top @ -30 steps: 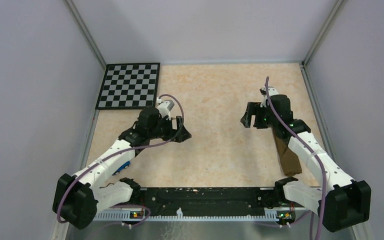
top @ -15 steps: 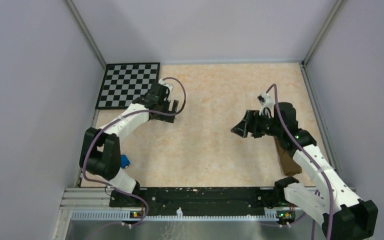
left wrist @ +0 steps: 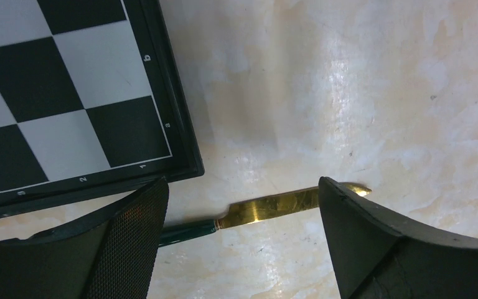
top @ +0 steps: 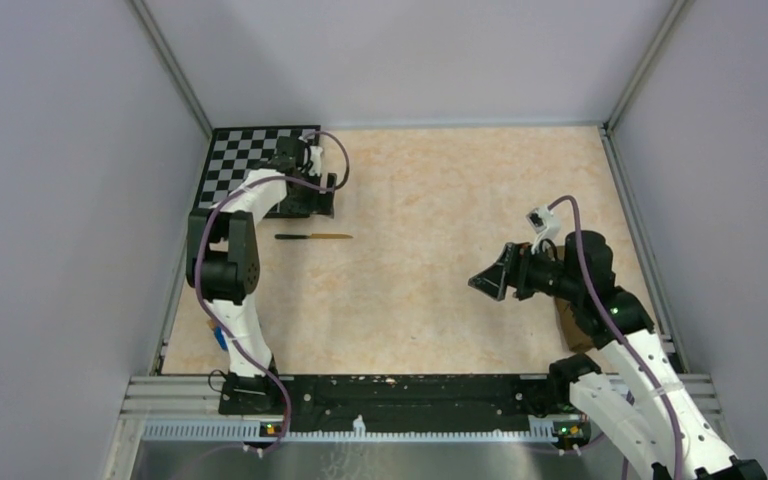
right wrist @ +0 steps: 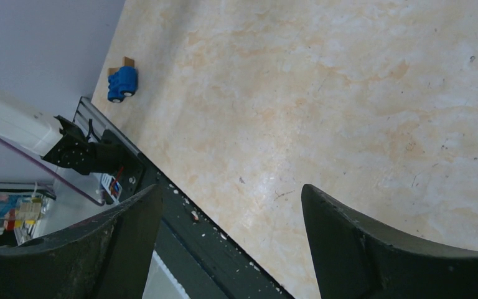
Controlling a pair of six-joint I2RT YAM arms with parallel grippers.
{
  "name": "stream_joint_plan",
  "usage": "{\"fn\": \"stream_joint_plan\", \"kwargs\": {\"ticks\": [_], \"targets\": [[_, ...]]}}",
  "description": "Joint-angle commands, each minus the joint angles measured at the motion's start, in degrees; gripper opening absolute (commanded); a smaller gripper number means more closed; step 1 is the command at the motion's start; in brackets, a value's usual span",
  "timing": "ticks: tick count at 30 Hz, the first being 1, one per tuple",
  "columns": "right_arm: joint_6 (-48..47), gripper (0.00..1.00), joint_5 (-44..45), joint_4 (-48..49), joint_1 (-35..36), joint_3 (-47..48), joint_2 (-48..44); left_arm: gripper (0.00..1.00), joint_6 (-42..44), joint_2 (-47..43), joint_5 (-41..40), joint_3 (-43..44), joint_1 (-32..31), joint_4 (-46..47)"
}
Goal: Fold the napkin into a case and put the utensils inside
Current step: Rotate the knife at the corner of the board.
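Note:
A knife with a dark handle and gold blade lies flat on the table just below the checkerboard's corner. My left gripper hovers above it, open; in the left wrist view the blade runs across the gap between the fingers of the gripper, untouched. The napkin, folded into a narrow brown case, lies at the right and is mostly hidden under my right arm. My right gripper hangs open over bare table to its left, and the right wrist view shows it holding nothing.
The black-and-white checkerboard sits at the back left, its frame corner close to the knife handle. A small blue toy car stands near the left wall by the left arm's base. A black rail runs along the near edge.
The left arm has swung from mid-table up to the checkerboard corner, uncovering the knife. The right gripper has drawn back toward the near edge and turned leftward. Both stayed open.

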Motion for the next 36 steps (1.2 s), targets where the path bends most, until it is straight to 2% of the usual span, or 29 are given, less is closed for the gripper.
{"fn": "stream_joint_plan", "kwargs": {"ticks": [1,12,21,26,31,36], "targets": [[-0.29,0.81,0.75,-0.18,0.48,0.59,-0.58,0.93,-1.71,0.55,5.59,0.75,0.91,-2.52],[0.41,0.82,1.63,0.69,0.44,0.13,1.22,0.93,-2.46,0.97,3.78,-4.32,2.07,-1.08],[3.49,0.82,1.65,5.3,0.43,-3.68,3.52,0.92,-12.38,-0.83,1.52,-11.32,2.33,-3.94],[5.29,0.82,-4.21,11.2,0.44,-6.66,11.11,0.91,-16.73,-11.3,6.51,-23.73,2.33,0.53],[5.54,0.82,-1.16,13.48,1.91,-6.22,19.37,0.91,-21.46,-18.96,13.6,-31.08,2.11,3.97],[7.87,0.82,4.9,14.47,7.46,-3.52,27.27,0.92,-26.9,-24.58,21.77,-39.31,-0.27,10.12]]}}
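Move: Just behind the left hand lies the knife, crosswise with its handle to the left: its middle is about 4 cm back, 1 cm left and 5 cm below. The chessboard's middle is some 12 cm ahead and 16 cm left of that hand at the same depth, its nearest corner close by the fingers. From the right hand the knife is roughly 20 cm ahead, 41 cm left and 18 cm lower. Dipping about 3 cm down and as far back beside the board's corner, the wide-open left hand then sweeps back some 11 cm, drifting right at the end. Its left finger catches the knife near the handle's blade end and drags it along, while the hand turns counter-clockwise about 15 degrees and its left side tips down. The right hand, fingers still open, sinks about 11 cm over bare table and tilts down. ##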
